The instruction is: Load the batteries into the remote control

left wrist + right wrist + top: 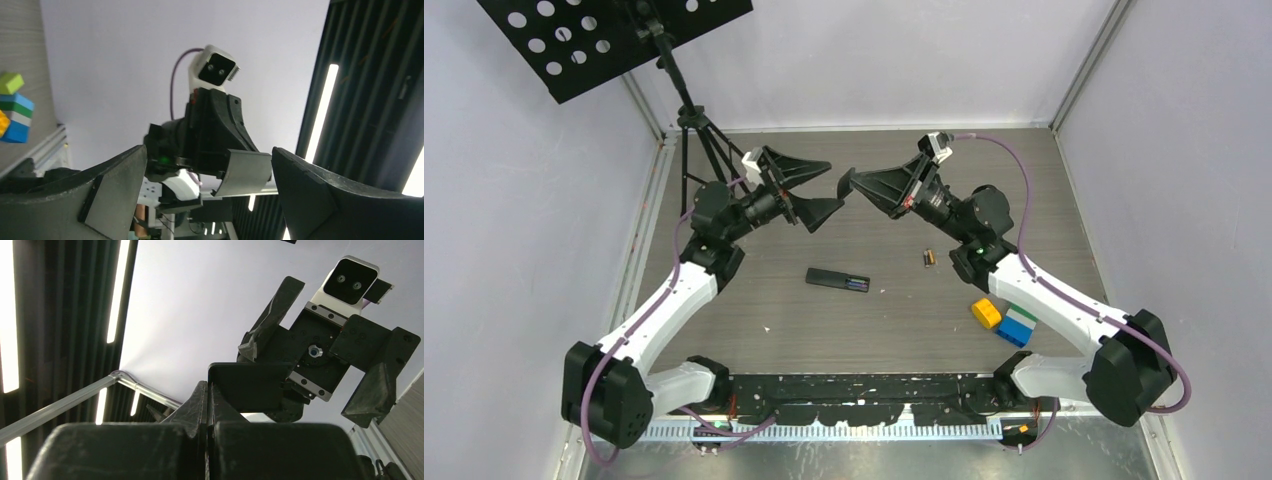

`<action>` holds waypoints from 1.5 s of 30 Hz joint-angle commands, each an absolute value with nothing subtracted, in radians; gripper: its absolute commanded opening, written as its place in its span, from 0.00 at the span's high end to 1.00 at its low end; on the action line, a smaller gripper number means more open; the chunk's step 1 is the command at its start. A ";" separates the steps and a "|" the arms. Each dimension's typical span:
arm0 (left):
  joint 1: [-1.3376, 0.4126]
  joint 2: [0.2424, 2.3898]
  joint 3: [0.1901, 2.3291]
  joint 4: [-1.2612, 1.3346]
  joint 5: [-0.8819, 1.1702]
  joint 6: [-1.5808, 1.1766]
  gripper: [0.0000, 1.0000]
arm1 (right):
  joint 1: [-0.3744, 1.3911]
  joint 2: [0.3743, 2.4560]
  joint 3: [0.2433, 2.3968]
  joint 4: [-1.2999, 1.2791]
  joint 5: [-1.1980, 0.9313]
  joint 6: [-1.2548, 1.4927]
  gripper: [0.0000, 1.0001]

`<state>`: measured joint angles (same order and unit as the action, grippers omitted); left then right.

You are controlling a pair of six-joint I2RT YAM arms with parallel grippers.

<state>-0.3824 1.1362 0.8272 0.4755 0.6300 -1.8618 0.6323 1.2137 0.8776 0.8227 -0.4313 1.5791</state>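
Note:
The black remote control (837, 280) lies flat on the table's middle, with a purple-blue battery (857, 285) showing in its right end. A gold-and-black battery (929, 257) lies loose to its right. Both arms are raised above the table, tip to tip. My right gripper (852, 186) (207, 387) is shut on a thin curved grey cover (245, 172) (250, 385). My left gripper (827, 190) (209, 150) is open, its fingers (120, 190) either side of that cover without touching it.
A yellow block (986, 313) and a blue, green and white stack (1017, 325) (15, 112) sit at the right, beside the right arm. A black perforated music stand (604, 40) on a tripod (699, 135) rises at the back left. Walls close in on three sides.

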 commanded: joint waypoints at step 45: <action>-0.401 1.170 0.900 0.418 0.670 -1.490 1.00 | 0.616 1.051 0.800 0.389 -0.302 1.300 0.40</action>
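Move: The battery cover, pinched in the right fingertips, stands about 3 cm to the right of the left hand point, some 2 cm back and 3 cm above it. From the right hand, the open left fingers it is offered to are about 4 cm left, 2 cm farther out and 3 cm lower. Below the left hand, the remote lies roughly 35 cm down and 1 cm ahead, neither left nor right; the loose battery is 18 cm right, 5 cm ahead, equally low. Rising about 4 cm and drawing back 2, the left hand brings its open fingers to the battery cover and shuts them on its free edge, while the right keeps its pinch, edging forward and rolling slightly. The right fingers then open past halfway and sink some 7 cm, easing right away from the cover; the left, keeping its grip, lowers about 6 cm and rolls some 15 degrees. ##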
